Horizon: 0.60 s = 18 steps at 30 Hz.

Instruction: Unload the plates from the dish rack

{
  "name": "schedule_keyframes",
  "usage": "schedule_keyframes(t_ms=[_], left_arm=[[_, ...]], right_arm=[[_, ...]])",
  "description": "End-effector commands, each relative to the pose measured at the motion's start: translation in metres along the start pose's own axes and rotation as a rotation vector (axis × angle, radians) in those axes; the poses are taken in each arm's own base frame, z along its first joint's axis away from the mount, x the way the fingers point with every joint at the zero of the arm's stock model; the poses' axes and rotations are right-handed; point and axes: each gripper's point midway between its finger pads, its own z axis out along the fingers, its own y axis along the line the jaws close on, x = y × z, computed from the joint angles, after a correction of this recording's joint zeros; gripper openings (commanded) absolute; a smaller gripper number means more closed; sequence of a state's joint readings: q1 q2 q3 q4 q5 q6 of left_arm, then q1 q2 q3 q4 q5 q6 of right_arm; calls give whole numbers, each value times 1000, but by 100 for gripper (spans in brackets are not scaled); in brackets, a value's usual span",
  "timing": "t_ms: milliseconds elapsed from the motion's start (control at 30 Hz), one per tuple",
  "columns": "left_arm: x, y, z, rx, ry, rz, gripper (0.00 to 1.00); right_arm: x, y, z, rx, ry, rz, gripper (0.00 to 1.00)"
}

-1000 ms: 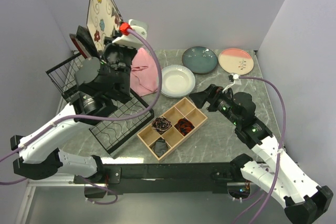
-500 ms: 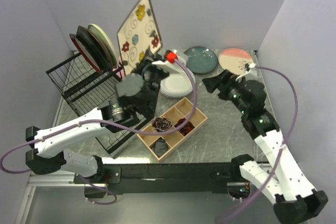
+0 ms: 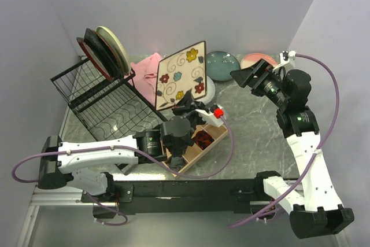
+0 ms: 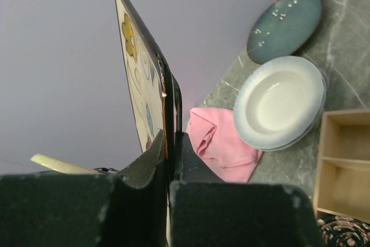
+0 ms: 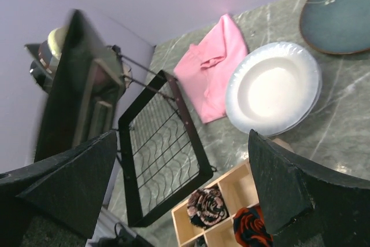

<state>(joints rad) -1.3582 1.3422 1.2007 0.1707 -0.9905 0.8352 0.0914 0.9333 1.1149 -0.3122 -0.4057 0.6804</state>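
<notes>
My left gripper (image 3: 189, 106) is shut on the lower edge of a square cream floral plate (image 3: 180, 76), holding it upright above the table's middle. The left wrist view shows that plate (image 4: 137, 88) edge-on between the closed fingers (image 4: 147, 163). The black wire dish rack (image 3: 110, 105) stands at the left with a dark red, a black and a cream-green plate (image 3: 104, 44) upright at its back. A white plate (image 4: 280, 101), a teal plate (image 3: 221, 65) and a pink-cream plate (image 3: 258, 60) lie flat on the table. My right gripper (image 3: 247, 76) hangs open and empty at the back right.
A pink cloth (image 3: 148, 63) lies behind the held plate. A wooden compartment tray (image 3: 203, 141) with dark rosettes sits under the left wrist. Walls close in on three sides. In the right wrist view, the rack's base (image 5: 156, 148) shows bare wavy wire.
My left arm has carried the floral plate from above the rack down and to the right, over the tray. My right arm has pulled back and to the right, still open.
</notes>
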Motion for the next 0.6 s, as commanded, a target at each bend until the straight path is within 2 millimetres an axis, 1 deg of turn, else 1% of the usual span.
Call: schedule_keyframes(t_ms=[0, 33, 67, 100, 133, 200, 233, 267, 300, 333, 400, 433, 567], left_arm=[[-23, 19, -1, -72, -87, -143, 1], [-22, 16, -1, -71, -82, -138, 1], [-20, 10, -1, -67, -81, -130, 1], [-17, 1, 0, -66, -77, -112, 1], [-14, -3, 1, -66, -69, -102, 1], [-7, -22, 6, -52, -47, -53, 1], [-6, -23, 7, -60, -41, -55, 1], [-3, -30, 8, -53, -37, -39, 1], [-2, -40, 10, -42, -33, -27, 1], [0, -43, 11, -40, -29, -24, 1], [3, -54, 14, -34, -22, 9, 1], [4, -56, 15, -39, -18, 17, 1], [5, -66, 16, -35, -31, 38, 1]], right_arm=[[-1, 23, -2, -102, 46, -18, 100], [2, 20, 1, -102, 58, -9, 100], [3, 22, 3, -120, 59, -4, 100], [10, 21, 5, -142, 86, 2, 100], [11, 22, 6, -158, 88, 0, 100], [18, 22, 10, -175, 123, 6, 100], [20, 23, 10, -190, 135, 5, 100], [21, 24, 10, -196, 139, 4, 100], [26, 22, 11, -206, 155, 8, 100], [26, 24, 11, -221, 151, 0, 100], [32, 19, 13, -218, 167, -4, 100], [35, 17, 13, -218, 179, -19, 100], [50, 4, 21, -172, 235, -34, 100]])
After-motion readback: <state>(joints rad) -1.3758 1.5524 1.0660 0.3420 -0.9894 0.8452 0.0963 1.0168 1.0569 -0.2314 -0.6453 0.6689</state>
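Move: Held in the left hand, the square flowered plate has its middle about 9 cm ahead of that hand and nearly level with it. The open right gripper waits some 19 cm to the left hand's right and 7 cm farther out, at about the same height. From the right hand, the square plate's middle is roughly 21 cm left and 2 cm ahead; the stacked white plates are 14 cm ahead, 15 cm left and 35 cm below, the wooden box 10 cm back, 17 cm left and about as low. Sinking about 10 cm and drifting 4–5 cm to its right, the left hand keeps its grip on the flowered plate and brings it down towards the right gripper's side, rolling its left side up some 10 degrees. The right hand, fingers still wide open, eases left and down about 3 cm each way towards the plate, turning roughly 15 degrees counter-clockwise. ##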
